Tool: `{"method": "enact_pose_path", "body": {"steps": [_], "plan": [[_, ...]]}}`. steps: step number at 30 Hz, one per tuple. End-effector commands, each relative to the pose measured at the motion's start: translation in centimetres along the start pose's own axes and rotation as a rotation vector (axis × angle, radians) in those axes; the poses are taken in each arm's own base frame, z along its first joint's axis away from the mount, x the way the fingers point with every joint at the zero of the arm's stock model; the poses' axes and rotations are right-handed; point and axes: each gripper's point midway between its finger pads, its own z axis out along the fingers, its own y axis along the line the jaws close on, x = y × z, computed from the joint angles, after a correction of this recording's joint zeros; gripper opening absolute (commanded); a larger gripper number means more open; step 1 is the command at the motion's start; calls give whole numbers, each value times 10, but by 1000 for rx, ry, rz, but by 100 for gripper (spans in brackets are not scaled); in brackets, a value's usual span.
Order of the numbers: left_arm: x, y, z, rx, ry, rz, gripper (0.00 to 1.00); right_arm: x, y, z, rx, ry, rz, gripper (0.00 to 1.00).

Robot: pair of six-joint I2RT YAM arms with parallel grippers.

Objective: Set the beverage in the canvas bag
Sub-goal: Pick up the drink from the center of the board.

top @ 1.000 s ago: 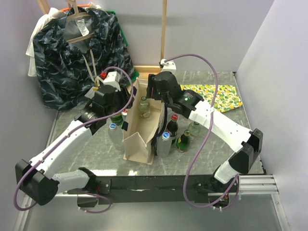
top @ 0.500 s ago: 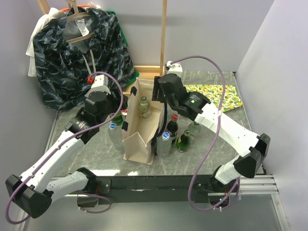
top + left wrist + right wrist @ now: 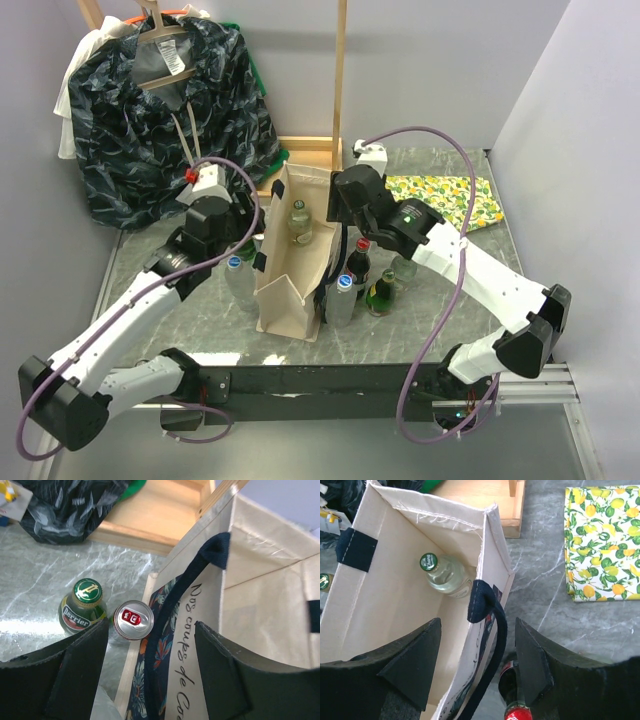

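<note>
The beige canvas bag [image 3: 292, 272] stands open mid-table. A clear beverage bottle with a green cap [image 3: 442, 573] stands inside it at the far end. My left gripper [image 3: 150, 652] is open, its jaws just outside the bag's left wall [image 3: 210, 610], gripping nothing. Just outside that wall stand a silver-topped can [image 3: 132, 620] and a green Perrier bottle [image 3: 83, 608]. My right gripper [image 3: 477, 647] is open astride the right wall and its strap [image 3: 492, 645]. A red-capped cola bottle [image 3: 518, 713] is below its right finger.
More bottles crowd both sides of the bag: a blue-capped one [image 3: 233, 270] on the left; blue-capped [image 3: 343, 296], green [image 3: 380, 291] and clear [image 3: 405, 266] ones on the right. A lemon-print cloth [image 3: 447, 200] lies at the back right. A dark patterned garment [image 3: 170, 110] hangs by a wooden frame [image 3: 341, 70].
The left arm's wrist has drawn back toward the near side and its jaws stand wider. The right arm has shifted rightward and nearer along the bag's right wall. The bag and bottles stay put.
</note>
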Motion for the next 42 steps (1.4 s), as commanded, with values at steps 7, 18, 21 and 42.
{"method": "enact_pose_path", "body": {"steps": [7, 18, 21, 42], "plan": [[16, 1, 28, -50, 58, 20, 73, -11, -7, -12, 14, -48, 24, 67], [32, 5, 40, -69, 91, 28, 74, -3, -10, -6, 33, -33, 11, 68], [37, 8, 45, -84, 103, 31, 74, 2, -10, -4, 35, -24, 11, 67], [66, 12, 75, -105, 174, 94, 72, 13, -12, 1, 46, 18, 40, 66]]}}
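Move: The drink I'm after is the can standing at the bag's left wall, about 4 cm ahead of my left hand, 2 cm to its right and some 19 cm below. The green bottle stands close by the can, roughly 7 cm to its left and 1 cm farther out; the blue-capped bottle is some 8 cm nearer my base than the can and 3 cm left of it. The canvas bag's middle lies around 12 cm right of my left hand, about level with it. From my right hand the can is about 18 cm left, 3 cm ahead and 22 cm down. I lower my left hand about 10 cm towards the can beside the bag, in two drops with a brief halt halfway, easing some 3 cm forward and slightly right as I go. My wrist tips the fingers down about 15 degrees and rolls a little; the fingers stay open, coming close over the can's top with one on each side, the right one between can and bag. ##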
